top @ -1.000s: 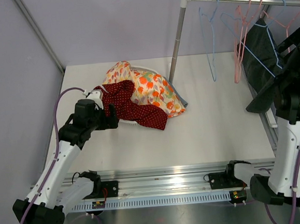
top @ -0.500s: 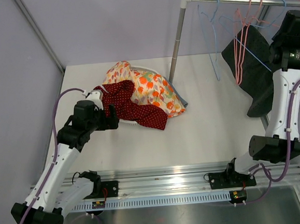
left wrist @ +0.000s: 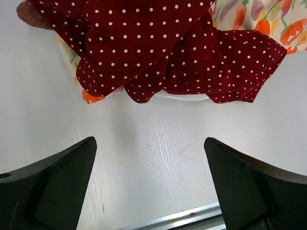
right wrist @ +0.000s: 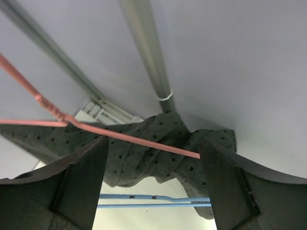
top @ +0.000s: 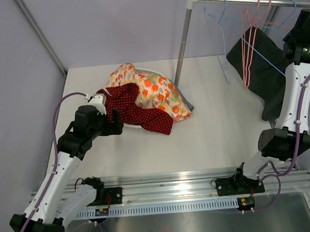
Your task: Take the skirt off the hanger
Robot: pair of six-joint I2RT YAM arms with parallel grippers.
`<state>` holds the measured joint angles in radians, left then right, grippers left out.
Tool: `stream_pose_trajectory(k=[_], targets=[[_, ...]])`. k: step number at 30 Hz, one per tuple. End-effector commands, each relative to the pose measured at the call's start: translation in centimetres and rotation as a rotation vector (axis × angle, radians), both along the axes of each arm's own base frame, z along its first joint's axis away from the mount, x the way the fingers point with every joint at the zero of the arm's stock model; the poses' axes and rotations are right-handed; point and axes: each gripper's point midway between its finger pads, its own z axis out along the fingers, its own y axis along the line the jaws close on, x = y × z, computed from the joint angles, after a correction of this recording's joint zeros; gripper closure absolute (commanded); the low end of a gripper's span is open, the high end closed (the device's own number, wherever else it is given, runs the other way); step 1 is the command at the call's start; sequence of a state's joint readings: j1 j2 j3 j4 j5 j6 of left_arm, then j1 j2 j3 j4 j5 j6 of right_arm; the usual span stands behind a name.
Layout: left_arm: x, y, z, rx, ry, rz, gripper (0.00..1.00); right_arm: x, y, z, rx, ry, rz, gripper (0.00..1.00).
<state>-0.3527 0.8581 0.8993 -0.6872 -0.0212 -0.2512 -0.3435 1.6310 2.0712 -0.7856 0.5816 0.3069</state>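
Note:
A dark grey dotted skirt [top: 260,73] hangs from the rail among pink [top: 247,44] and blue [top: 222,51] wire hangers at the far right. My right gripper [top: 303,40] is raised beside it, just under the rail. In the right wrist view it [right wrist: 153,187] is open; the skirt [right wrist: 158,148] and a pink hanger wire [right wrist: 134,140] lie between and beyond its jaws, untouched. I cannot tell which hanger carries the skirt. My left gripper [top: 117,121] is open and empty over bare table [left wrist: 151,187], next to a red polka-dot garment [left wrist: 158,52].
A pile of clothes, red polka-dot [top: 138,111] and orange floral [top: 156,91], lies on a white dish [left wrist: 184,97] at the back left. The rack's upright pole [top: 182,44] stands mid-table; its rail [top: 253,1] runs right. A metal track [top: 171,187] lines the near edge.
My right arm has moved a little down and sideways near the rail. The skirt has shifted left and swung on the rack. My left arm has hardly moved.

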Motion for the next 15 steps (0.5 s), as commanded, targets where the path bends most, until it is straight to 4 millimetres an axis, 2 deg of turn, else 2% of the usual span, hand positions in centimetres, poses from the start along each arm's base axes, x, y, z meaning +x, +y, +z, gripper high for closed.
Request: stream_pose_trajectory(k=[1, 6, 8, 11, 12, 13, 15], targets=[[0.5, -0.4, 1.7, -0.011, -0.055, -0.018, 0.01, 1.7, 1.1, -1.0, 0.055, -0.018, 0.082, 0.18], [0.5, -0.3, 1.5, -0.007, -0.050, -0.016, 0.01, 3.0, 1.6, -2.0, 0.086, -0.014, 0.133, 0.19], [0.6, -0.2, 1.4, -0.002, -0.045, -0.011, 0.01, 3.7, 2.0, -2.9, 0.109, -0.006, 0.160, 0.24], [0.7, -0.1, 1.1, 0.007, -0.035, -0.005, 0.01, 4.4, 2.2, -4.0, 0.130, 0.014, 0.183, 0.47], [0.7, -0.1, 1.1, 0.008, -0.034, -0.003, 0.01, 4.4, 2.2, -4.1, 0.130, 0.017, 0.185, 0.57], [0.7, -0.1, 1.0, 0.009, -0.031, -0.003, 0.01, 4.4, 2.3, -4.1, 0.128, 0.017, 0.187, 0.72], [0.7, 0.0, 0.9, 0.012, -0.029, -0.001, 0.01, 4.2, 2.3, -3.9, 0.123, 0.012, 0.185, 0.89]])
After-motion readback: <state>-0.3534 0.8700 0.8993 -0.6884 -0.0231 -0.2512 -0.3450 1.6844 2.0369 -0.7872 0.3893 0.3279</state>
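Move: The pink hanger's wire crosses just beyond the right hand's open fingers; the part they go for is some 4 cm ahead, 1 cm left and 4 cm below. The dark green skirt hangs about 5 cm ahead, 10 cm left and 18 cm below the right hand, and the blue hanger's lower wire is level with it, 9 cm left and 8 cm lower. From the left hand, the pink wire is roughly 17 cm ahead, 75 cm right and 18 cm higher. The right hand sinks and reaches forward about 6 cm, drifting left, and its fingers close onto the pink hanger's wire. ##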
